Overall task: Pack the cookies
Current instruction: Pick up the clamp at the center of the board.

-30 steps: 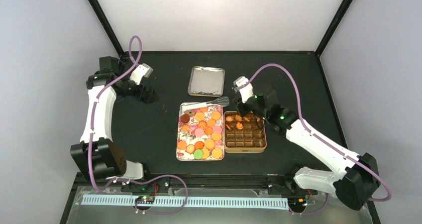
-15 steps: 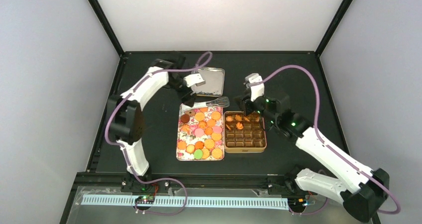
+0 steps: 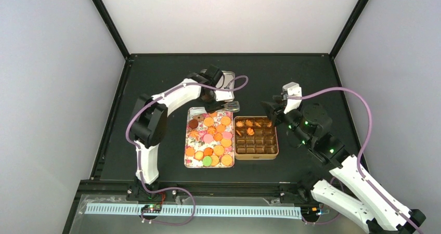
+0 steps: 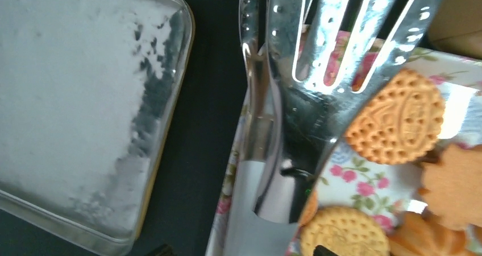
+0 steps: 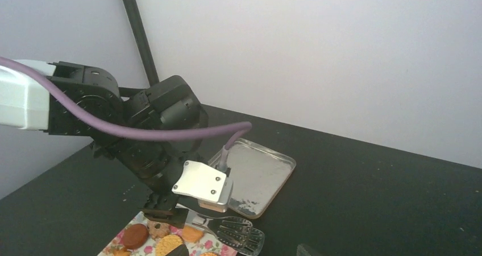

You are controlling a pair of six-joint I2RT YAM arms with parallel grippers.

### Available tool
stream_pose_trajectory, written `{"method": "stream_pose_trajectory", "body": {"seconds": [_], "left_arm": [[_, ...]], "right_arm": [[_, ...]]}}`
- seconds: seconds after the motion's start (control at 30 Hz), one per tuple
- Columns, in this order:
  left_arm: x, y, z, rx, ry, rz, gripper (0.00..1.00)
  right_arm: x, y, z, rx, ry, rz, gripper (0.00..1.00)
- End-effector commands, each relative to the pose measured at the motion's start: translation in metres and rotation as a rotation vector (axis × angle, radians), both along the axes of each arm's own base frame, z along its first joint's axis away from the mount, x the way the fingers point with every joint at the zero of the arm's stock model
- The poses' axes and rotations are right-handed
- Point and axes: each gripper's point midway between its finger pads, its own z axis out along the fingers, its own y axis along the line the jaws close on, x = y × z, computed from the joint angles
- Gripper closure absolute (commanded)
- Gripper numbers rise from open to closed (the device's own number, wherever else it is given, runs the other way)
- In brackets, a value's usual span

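The cookies [image 3: 210,137], mostly round and orange with a few pink, green and dark brown, lie on a floral tray [image 3: 187,156]. A few orange ones [image 3: 250,126] sit in the top compartments of the brown tin [image 3: 255,150]. Metal tongs [image 3: 229,107] rest across the tray's far edge. My left gripper [image 3: 210,105] is down over the tongs' handle [image 4: 273,170], its fingertips [image 4: 162,249] apart on either side of it. My right gripper [image 3: 271,108] hangs open and empty beyond the tin's far right corner. Its fingertips [image 5: 176,250] show apart in the right wrist view.
A silver tin lid [image 3: 224,83] lies upside down behind the tray, partly under the left arm, with its rim [image 4: 170,96] close beside the tongs. The purple cable [image 3: 236,86] of the left arm loops above the lid. Black table all round.
The left arm has swung from the far left of the table across to the tongs, its jaws narrowing. The right gripper has opened and drawn back from the tin to the right.
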Motion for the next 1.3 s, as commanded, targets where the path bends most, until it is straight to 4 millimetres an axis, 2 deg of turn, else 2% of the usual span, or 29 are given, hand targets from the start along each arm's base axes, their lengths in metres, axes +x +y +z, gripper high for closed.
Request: {"method": "stream_pose_trajectory", "body": {"seconds": [0.0,0.07,0.27,0.43,0.73,0.93,1.13,1.27], "left_arm": [[0.024,0.000,-0.005,0.064,-0.142,0.029,0.41],[0.026,-0.001,-0.006,0.069,-0.167,0.035,0.48],[0.024,-0.006,-0.011,0.064,-0.213,0.059,0.59],[0.021,-0.006,-0.007,0.050,-0.222,0.090,0.61],[0.030,-0.003,0.005,0.050,-0.270,0.126,0.72],[0.037,0.002,0.005,0.062,-0.293,0.164,0.79],[0.046,0.008,0.004,0.093,-0.307,0.213,0.98],[0.051,0.010,0.006,0.098,-0.322,0.240,0.98]], "right_arm": [[0.000,-0.012,0.001,-0.012,0.000,-0.052,0.52],[-0.001,-0.014,0.003,-0.008,-0.006,-0.056,0.54],[-0.001,-0.018,0.010,-0.011,-0.022,-0.073,0.60],[0.000,-0.019,0.011,-0.016,-0.025,-0.081,0.64],[0.001,-0.018,0.009,-0.018,-0.028,-0.077,0.70],[0.001,-0.014,0.006,-0.034,-0.027,-0.061,0.71],[0.002,-0.011,0.008,-0.051,-0.037,-0.050,0.71],[0.003,-0.010,0.010,-0.057,-0.042,-0.045,0.71]]}}
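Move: The clamp lies almost directly under the left gripper, its middle about 3 cm to the right, 1 cm back and 2 cm below, its slotted heads pointing right. The metal lid is about 12 cm ahead, 4 cm right; the cookie tray's middle some 13 cm back and 1 cm right, the brown box about 13 cm back and 20 cm right. From the right gripper the clamp is roughly 14 cm ahead, 21 cm left and 28 cm below. Dip the left gripper about 3 cm over the clamp's handle while easing forward, closing the fingers as you go. Then come up some 1.5 cm and on forward towards the metal lid, about 3 cm forward in all, swinging the fingertips some 15 degrees outward with a slight counter-clockwise turn, and shut fully to pinch one arm of the clamp. ##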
